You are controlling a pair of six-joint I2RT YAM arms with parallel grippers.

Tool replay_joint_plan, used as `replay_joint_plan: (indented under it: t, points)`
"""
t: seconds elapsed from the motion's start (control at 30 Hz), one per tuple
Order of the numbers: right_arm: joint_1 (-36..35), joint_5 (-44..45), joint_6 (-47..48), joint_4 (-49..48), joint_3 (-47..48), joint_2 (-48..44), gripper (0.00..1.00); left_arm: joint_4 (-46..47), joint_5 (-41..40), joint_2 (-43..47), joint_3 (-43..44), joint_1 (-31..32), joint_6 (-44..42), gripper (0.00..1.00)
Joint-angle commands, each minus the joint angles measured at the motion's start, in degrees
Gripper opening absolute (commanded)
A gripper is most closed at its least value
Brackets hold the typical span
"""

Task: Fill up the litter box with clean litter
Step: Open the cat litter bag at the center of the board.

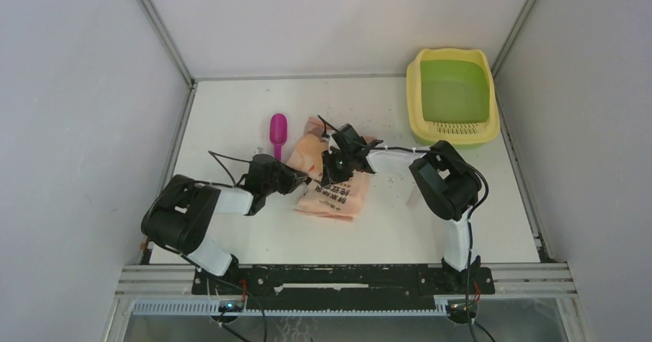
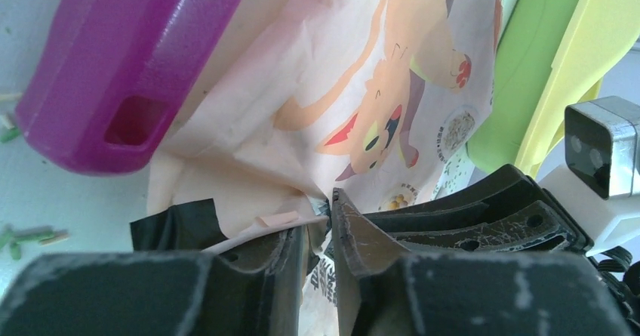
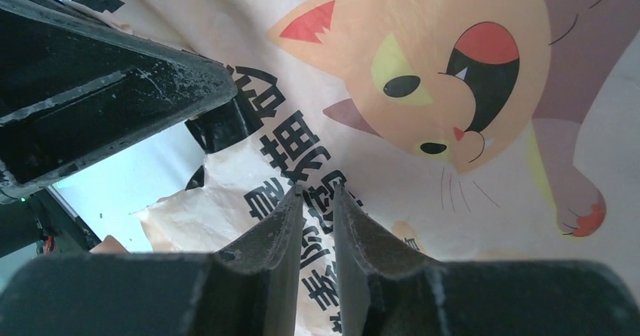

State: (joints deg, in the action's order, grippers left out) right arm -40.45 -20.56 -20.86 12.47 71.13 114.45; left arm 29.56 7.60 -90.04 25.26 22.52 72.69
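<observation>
The litter box (image 1: 454,131), with a pale yellow rim and a plain green basin, stands at the back right; its edge (image 2: 558,41) also shows in the left wrist view. A peach-pink bag (image 1: 338,196) printed with a cat lies mid-table. My left gripper (image 1: 301,179) (image 2: 330,200) is shut on the bag's left edge (image 2: 302,124), and the paper drapes over one finger. My right gripper (image 1: 336,165) (image 3: 315,191) is shut on a printed fold of the bag (image 3: 423,87). Litter granules (image 1: 388,177) lie scattered on the table, a few (image 2: 15,239) near the scoop.
A magenta scoop (image 1: 277,131) (image 2: 128,57) lies just left of the bag, beside my left gripper. White walls enclose the table on three sides. The two grippers sit close together over the bag, and the left one's fingers (image 3: 113,94) show in the right wrist view.
</observation>
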Motion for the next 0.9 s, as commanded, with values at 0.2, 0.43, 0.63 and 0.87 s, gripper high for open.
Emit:
replay_joint_plan:
  t: [0.2, 0.43, 0.63, 0.87]
  points:
    - [-0.2, 3.2, 1.0, 6.7, -4.5, -7.6, 0.38, 3.9, 0.1, 2.0, 1.7, 1.2, -0.4, 0.0]
    - [3.6, 3.9, 1.3, 10.2, -5.8, -18.0, 0.57, 1.9, -1.0, 7.9, 1.3, 1.3, -2.8, 0.0]
    - [8.3, 0.6, 1.6, 13.1, -5.8, -24.0, 0.63, 14.1, -1.9, 10.0, -2.8, 1.5, -1.9, 0.0]
    - [9.4, 1.2, 2.1, 15.2, -7.4, -28.2, 0.65, 24.3, -6.4, 7.6, -6.3, 3.8, 0.0, 0.0]
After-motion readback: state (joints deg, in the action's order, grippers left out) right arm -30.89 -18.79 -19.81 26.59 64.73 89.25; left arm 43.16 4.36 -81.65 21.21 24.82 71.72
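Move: The left gripper's slightly open fingers already stand around the black-taped side edge of the litter bag, practically at the hand point; the bag's middle is about 6 cm to the right and 2 cm farther out. The purple scoop lies some 12 cm ahead of this hand and 8 cm to its left. For the right gripper, down on the bag's printed face, the taped edge is roughly 5 cm to the left and 1 cm ahead. Shut the left gripper on the bag's taped side edge to pinch it, then raise it about 7 cm, tipping the fingertips up some 15 degrees. As it starts, bring the right gripper off the bag's face, sliding slightly back and right at first, then up and right away from the left hand, about 11 cm up and 9 cm across, opening its fingers to roughly two thirds. ##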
